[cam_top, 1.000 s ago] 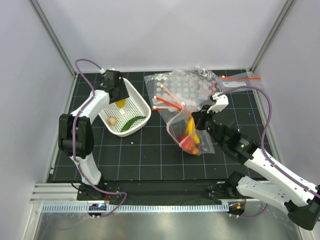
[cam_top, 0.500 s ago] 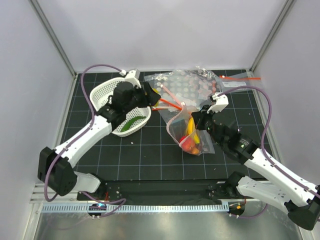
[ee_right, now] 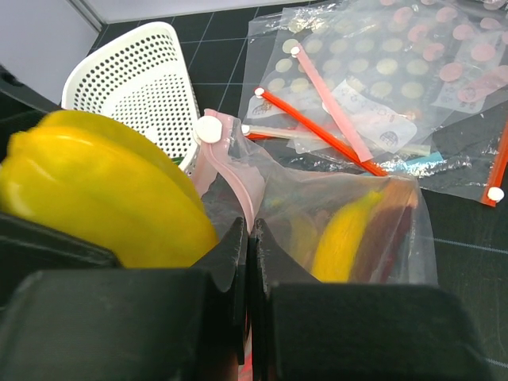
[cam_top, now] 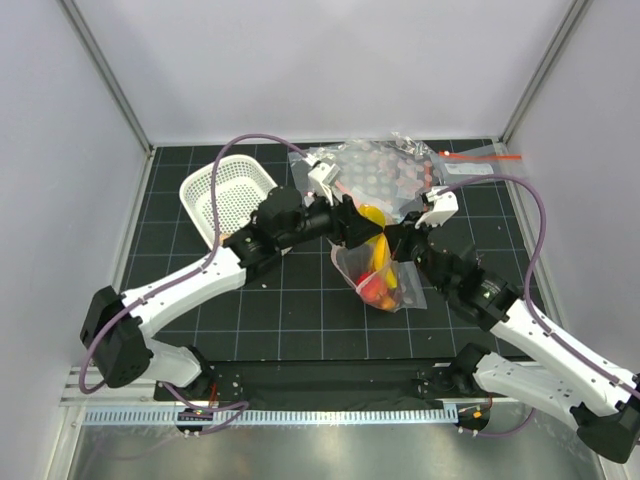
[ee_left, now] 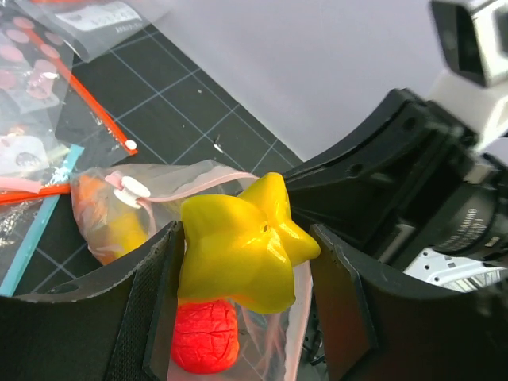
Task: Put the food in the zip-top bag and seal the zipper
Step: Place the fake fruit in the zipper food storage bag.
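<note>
My left gripper [cam_top: 362, 226] is shut on a yellow star-shaped toy food [ee_left: 238, 246] and holds it over the open mouth of the clear zip-top bag [cam_top: 385, 285]. A red berry-like piece [ee_left: 205, 337] lies in the bag just beneath it. My right gripper [ee_right: 248, 232] is shut on the bag's mouth edge at the pink zipper strip [ee_right: 230, 163] and holds it up. A yellow banana [ee_right: 349, 230] and orange-brown food lie inside the bag. The held yellow piece also shows in the right wrist view [ee_right: 95, 186].
The white perforated basket [cam_top: 225, 192] stands at the back left, partly behind my left arm. A pile of other clear bags with red strips [cam_top: 385, 172] lies at the back, behind the held bag. A loose red strip [cam_top: 480, 157] lies at the far right.
My left arm swung from the basket over to the bag's mouth, carrying the yellow piece. The basket stayed where it was. My right gripper kept its hold on the bag.
</note>
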Tool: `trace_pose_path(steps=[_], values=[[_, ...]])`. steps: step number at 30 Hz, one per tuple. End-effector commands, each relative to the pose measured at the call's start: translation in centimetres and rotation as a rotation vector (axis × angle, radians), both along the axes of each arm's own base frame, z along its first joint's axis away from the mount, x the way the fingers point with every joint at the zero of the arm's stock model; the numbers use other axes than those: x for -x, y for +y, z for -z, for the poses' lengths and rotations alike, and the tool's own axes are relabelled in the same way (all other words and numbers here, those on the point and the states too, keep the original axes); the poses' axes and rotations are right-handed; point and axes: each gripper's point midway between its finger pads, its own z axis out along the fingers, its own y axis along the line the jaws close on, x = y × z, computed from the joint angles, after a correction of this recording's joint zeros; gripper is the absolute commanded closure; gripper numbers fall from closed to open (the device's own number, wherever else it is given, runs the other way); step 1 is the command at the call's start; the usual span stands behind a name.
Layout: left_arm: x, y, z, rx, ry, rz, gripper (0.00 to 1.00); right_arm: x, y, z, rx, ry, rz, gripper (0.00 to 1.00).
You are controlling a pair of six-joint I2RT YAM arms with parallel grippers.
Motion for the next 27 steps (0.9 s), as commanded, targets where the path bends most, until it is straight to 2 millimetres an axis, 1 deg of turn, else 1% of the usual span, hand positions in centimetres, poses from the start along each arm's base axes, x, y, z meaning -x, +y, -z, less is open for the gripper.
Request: trace_pose_path(steps=[1, 4, 5, 7, 8, 9, 11, 12, 13, 14, 15, 17, 18, 19, 20, 21, 22, 23, 25, 26, 27], values=[[0.3, -1.4, -0.6, 0.034, -0.054, 0.049, 0.61, 0.0, -0.6, -3.5, -0.086, -0.106, 0.026, 0.99], [0.1, -1.8, 0.3, 0.018, -0.039, 0.038, 0.60, 0.2, -1.3, -3.8, -0.095, -0.122, 0.050, 0.99], [-0.3, -1.9, 1.0, 0.003, -0.032, 0.024, 0.61, 0.2, -1.5, -3.8, -0.096, -0.125, 0.057, 0.99], [-0.5, -2.2, 1.5, -0.010, -0.028, 0.018, 0.56, 0.2, -1.7, -3.9, -0.099, -0.129, 0.063, 0.99], [-0.6, -2.4, 1.7, -0.018, -0.026, 0.017, 0.51, 0.2, -1.8, -4.0, -0.100, -0.132, 0.068, 0.99], [-0.9, -2.5, 2.2, -0.036, -0.023, 0.007, 0.40, 0.3, -1.9, -4.0, -0.101, -0.133, 0.070, 0.99], [-0.5, -2.8, 2.7, -0.065, -0.024, 0.013, 0.27, 0.2, -2.2, -3.9, -0.096, -0.133, 0.086, 0.99], [-0.5, -2.9, 2.4, -0.079, -0.046, 0.010, 0.08, 0.2, -2.3, -3.9, -0.097, -0.131, 0.092, 0.99], [-0.3, -3.0, 2.3, -0.091, -0.054, 0.000, 0.01, 0.2, -2.3, -3.9, -0.095, -0.131, 0.094, 0.99], [-0.1, -2.9, 2.5, -0.112, -0.056, -0.002, 0.00, 0.1, -2.4, -3.8, -0.094, -0.130, 0.099, 0.99], [0.2, -3.0, 2.1, -0.119, -0.075, 0.001, 0.00, 0.1, -2.6, -3.8, -0.092, -0.130, 0.106, 0.99], [0.4, -2.4, 1.4, -0.127, -0.086, -0.016, 0.00, 0.1, -2.7, -3.8, -0.091, -0.129, 0.114, 0.99], [0.5, -1.9, 0.4, -0.120, -0.104, -0.025, 0.00, 0.1, -2.7, -3.9, -0.091, -0.129, 0.115, 0.99], [0.3, -1.3, -0.1, -0.122, -0.113, -0.052, 0.00, 0.0, -2.8, -3.9, -0.090, -0.130, 0.120, 0.99], [0.3, -0.5, 0.0, -0.150, -0.106, -0.074, 0.00, 0.1, -2.8, -3.9, -0.090, -0.130, 0.120, 0.99], [0.3, 0.1, -0.4, -0.166, -0.114, -0.094, 0.00, 0.0, -2.8, -3.8, -0.088, -0.128, 0.118, 0.99], [0.0, 1.6, -2.2, -0.161, -0.148, -0.149, 0.00, 0.0, -2.9, -3.8, -0.086, -0.128, 0.123, 0.99], [-0.4, 3.0, -1.9, -0.207, -0.141, -0.204, 0.00, 0.0, -2.9, -3.8, -0.086, -0.129, 0.124, 0.99], [-0.9, 5.3, -2.7, -0.236, -0.156, -0.297, 0.00, 0.0, -2.9, -3.8, -0.085, -0.128, 0.126, 0.99], [-1.3, 7.6, -3.1, -0.277, -0.165, -0.386, 0.00, -0.1, -2.9, -3.8, -0.085, -0.128, 0.126, 0.99], [-1.7, 9.0, -3.2, -0.303, -0.163, -0.444, 0.00, 0.0, -2.8, -3.8, -0.083, -0.127, 0.122, 0.99]])
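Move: The left fingers hold the yellow fruit over the zip bag's open mouth, whose middle is about 8 cm below and some 3 cm back, level sideways. The right gripper already pinches the rim, about 4 cm to the left hand's right, 3 cm back and 4 below; from the right hand the mouth lies some 4 cm left, level fore and aft, 4 below. The red fruit inside is straight back from the left hand about 7 cm and 14 down. The left hand lowers the yellow fruit about 5 cm and some 3 cm to the right into the bag mouth, spreads its fingers wide to let go, then comes back up about 5 cm while swinging some 6 cm left, away from the right gripper, its left side rolling up and the hand turning counter-clockwise. The right gripper stays shut on the rim throughout and draws it a couple of centimetres to the right and about 1 cm up, turning slightly clockwise. ##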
